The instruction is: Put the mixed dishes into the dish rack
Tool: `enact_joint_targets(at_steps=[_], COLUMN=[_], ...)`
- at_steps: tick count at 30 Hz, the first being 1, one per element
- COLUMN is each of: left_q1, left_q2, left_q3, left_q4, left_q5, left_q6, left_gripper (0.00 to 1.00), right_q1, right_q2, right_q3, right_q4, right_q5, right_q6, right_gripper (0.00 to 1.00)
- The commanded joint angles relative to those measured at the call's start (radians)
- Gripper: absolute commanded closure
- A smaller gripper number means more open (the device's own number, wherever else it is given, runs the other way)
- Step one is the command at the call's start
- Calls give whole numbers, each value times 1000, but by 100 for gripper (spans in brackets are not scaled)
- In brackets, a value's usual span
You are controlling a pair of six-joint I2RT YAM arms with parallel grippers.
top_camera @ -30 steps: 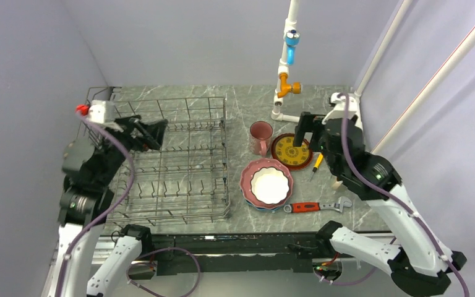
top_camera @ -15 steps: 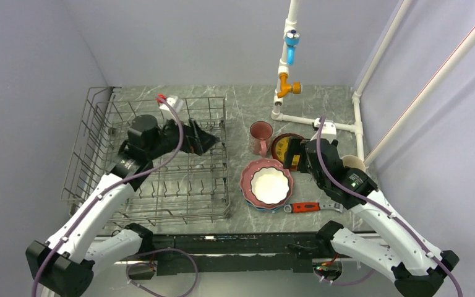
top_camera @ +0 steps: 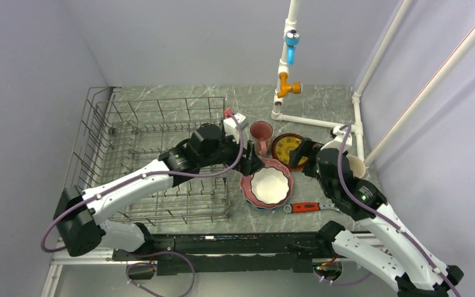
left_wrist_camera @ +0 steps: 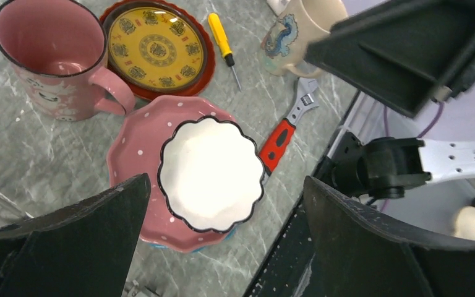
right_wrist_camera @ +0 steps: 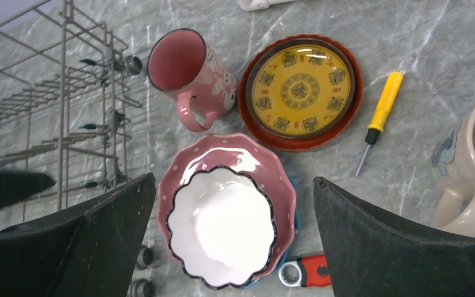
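Note:
A white scalloped bowl sits in a pink scalloped plate, with a blue plate's edge showing beneath. A pink mug and a red-brown plate with a yellow centre stand behind them. A cream cup stands at the right. The grey wire dish rack on the left holds no dishes. My left gripper is open and empty above the bowl. My right gripper is open and empty, above the red-brown plate.
A red-handled wrench lies in front of the stack near the table's front edge. A yellow screwdriver lies between the red-brown plate and the cream cup. White pipes run along the back right.
My left arm has swung right, from the rack's far left corner across the rack to the stacked dishes. My right gripper has come down over the red-brown plate.

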Motion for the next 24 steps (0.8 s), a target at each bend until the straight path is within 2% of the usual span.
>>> enact_joint_targets(at_steps=[1,4,7,13,16,24], left_q1=[-47,-53,-69,-114,-113,-111], left_q2=[81,194,333,633,728,863], left_q3=[115,195,327,672,790,911], left_q4=[-2,-32,-126,-317,-360,-374], left_q5=[-139,-224,-369,-645,-682,-698], left_q6=[49,-4,-60,0,58,176], left_gripper=[1,6,17,20,21,28], right_q1=[-2,-2,-2,-2,-2,-3], right_q2=[-92,-120,-149,-158,-148,-216], right_q3=[-48,-50,-67,-81,-82,-123], right_q4=[53,11,26,54,39,24], right_q5=[-80,-38,-20,-54,-43,8], right_q6=[-38,-3,0,-45,-53,-46], right_gripper=[0,0,0,0,0,0])
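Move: The pink mug stands about 19 cm ahead of the left gripper, 5 cm to its right, its middle some 16 cm lower. The scalloped pink bowl lies nearer, about 5 cm ahead and 8 cm right; the yellow-centred plate is about 18 cm ahead and 17 cm right, both roughly 20 cm down. From the right gripper, the mug is about 15 cm ahead, 11 cm left and 15 cm below. Bring the empty left gripper forward about 14 cm to the pink mug, easing some 9 cm right and sinking as much, mostly after setting off. On the way swing the hand some 25 degrees counter-clockwise and tip its fingers more steeply down, narrowing them to about three-quarters open, to end close above the mug's handle-side rim. Draw the open right gripper back about 2 cm. ##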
